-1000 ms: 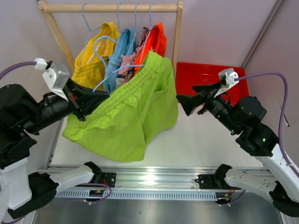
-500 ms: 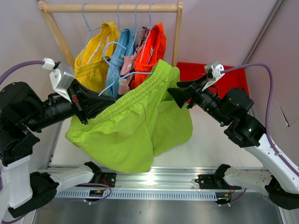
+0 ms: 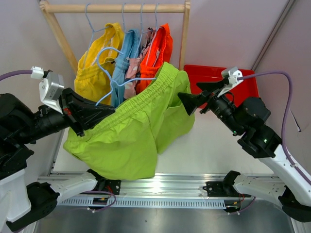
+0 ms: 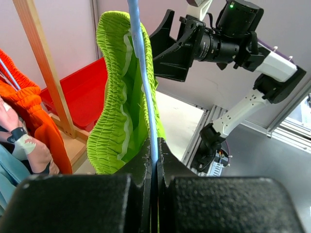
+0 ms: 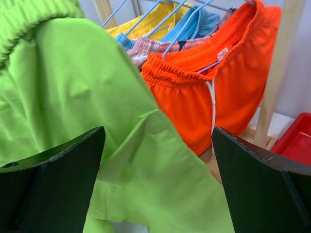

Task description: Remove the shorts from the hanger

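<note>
The lime green shorts (image 3: 131, 131) hang on a light blue wire hanger (image 3: 116, 65) held off the rail, spread between the arms. My left gripper (image 3: 99, 112) is shut on the hanger wire (image 4: 146, 97), with the green waistband (image 4: 114, 87) just beyond its fingers. My right gripper (image 3: 187, 103) is open at the shorts' right side, its fingers either side of green fabric (image 5: 141, 160) without closing on it. Yellow shorts (image 3: 95, 65), light blue shorts (image 3: 124, 53), pink patterned shorts (image 3: 133, 65) and orange shorts (image 3: 158, 48) hang on the wooden rail (image 3: 116, 8).
A red bin (image 3: 221, 77) sits at the back right, behind the right arm. The rack's wooden posts (image 3: 183, 34) stand either side of the hung clothes. A metal rail (image 3: 155, 187) runs along the near table edge.
My left arm has drawn the hanger and green shorts toward the near table edge. My right gripper came in to the shorts' right edge, then shifted slightly right, still open.
</note>
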Robot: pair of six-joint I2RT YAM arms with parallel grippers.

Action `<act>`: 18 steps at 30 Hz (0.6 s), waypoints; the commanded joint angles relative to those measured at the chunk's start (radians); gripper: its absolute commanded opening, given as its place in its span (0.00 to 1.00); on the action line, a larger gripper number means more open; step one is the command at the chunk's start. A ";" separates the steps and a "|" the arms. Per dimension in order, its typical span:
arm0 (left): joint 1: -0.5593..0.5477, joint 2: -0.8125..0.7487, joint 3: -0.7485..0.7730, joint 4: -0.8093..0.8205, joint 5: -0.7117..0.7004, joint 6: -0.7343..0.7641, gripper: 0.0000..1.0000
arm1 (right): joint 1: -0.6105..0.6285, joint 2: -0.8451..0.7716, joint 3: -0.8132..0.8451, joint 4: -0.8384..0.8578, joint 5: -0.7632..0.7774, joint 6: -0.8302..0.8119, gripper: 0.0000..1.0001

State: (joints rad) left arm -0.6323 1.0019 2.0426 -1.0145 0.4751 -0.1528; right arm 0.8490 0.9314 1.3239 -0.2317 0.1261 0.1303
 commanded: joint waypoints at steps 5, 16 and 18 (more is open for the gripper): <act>-0.003 -0.020 -0.002 0.117 0.065 -0.033 0.00 | -0.004 -0.036 -0.011 0.023 0.060 -0.038 0.99; -0.003 -0.020 -0.021 0.132 0.109 -0.053 0.00 | -0.011 0.058 -0.048 0.185 -0.106 0.025 0.24; -0.003 -0.022 -0.022 0.128 0.099 -0.048 0.00 | -0.011 0.073 -0.048 0.206 -0.147 0.049 0.00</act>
State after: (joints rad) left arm -0.6323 0.9855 2.0125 -1.0039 0.5468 -0.1841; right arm 0.8406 0.9897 1.2785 -0.1207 0.0647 0.1486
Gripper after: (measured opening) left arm 0.031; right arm 0.085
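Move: The loose side fold of the green shorts that I'm after sits between my open right fingers' line, about 2 cm ahead, 3 cm left and 1 cm below them. The free end of the blue hanger, just inside the waistband, is some 7 cm left, 2 cm ahead and 3 cm higher; the orange shorts hang roughly 15 cm ahead, 8 cm left and 6 cm lower. From my left hand, the fold lies about 15 cm right, 11 cm ahead and 7 cm lower. I first ease my open right hand a little to the right and up, about 1.5 cm, then reverse and swing it some 4 cm left into the side of the green shorts, edging forward and down and shutting the fingers late to pinch the fold below the waistband. My left hand keeps its grip on the blue hanger and draws back slightly. ##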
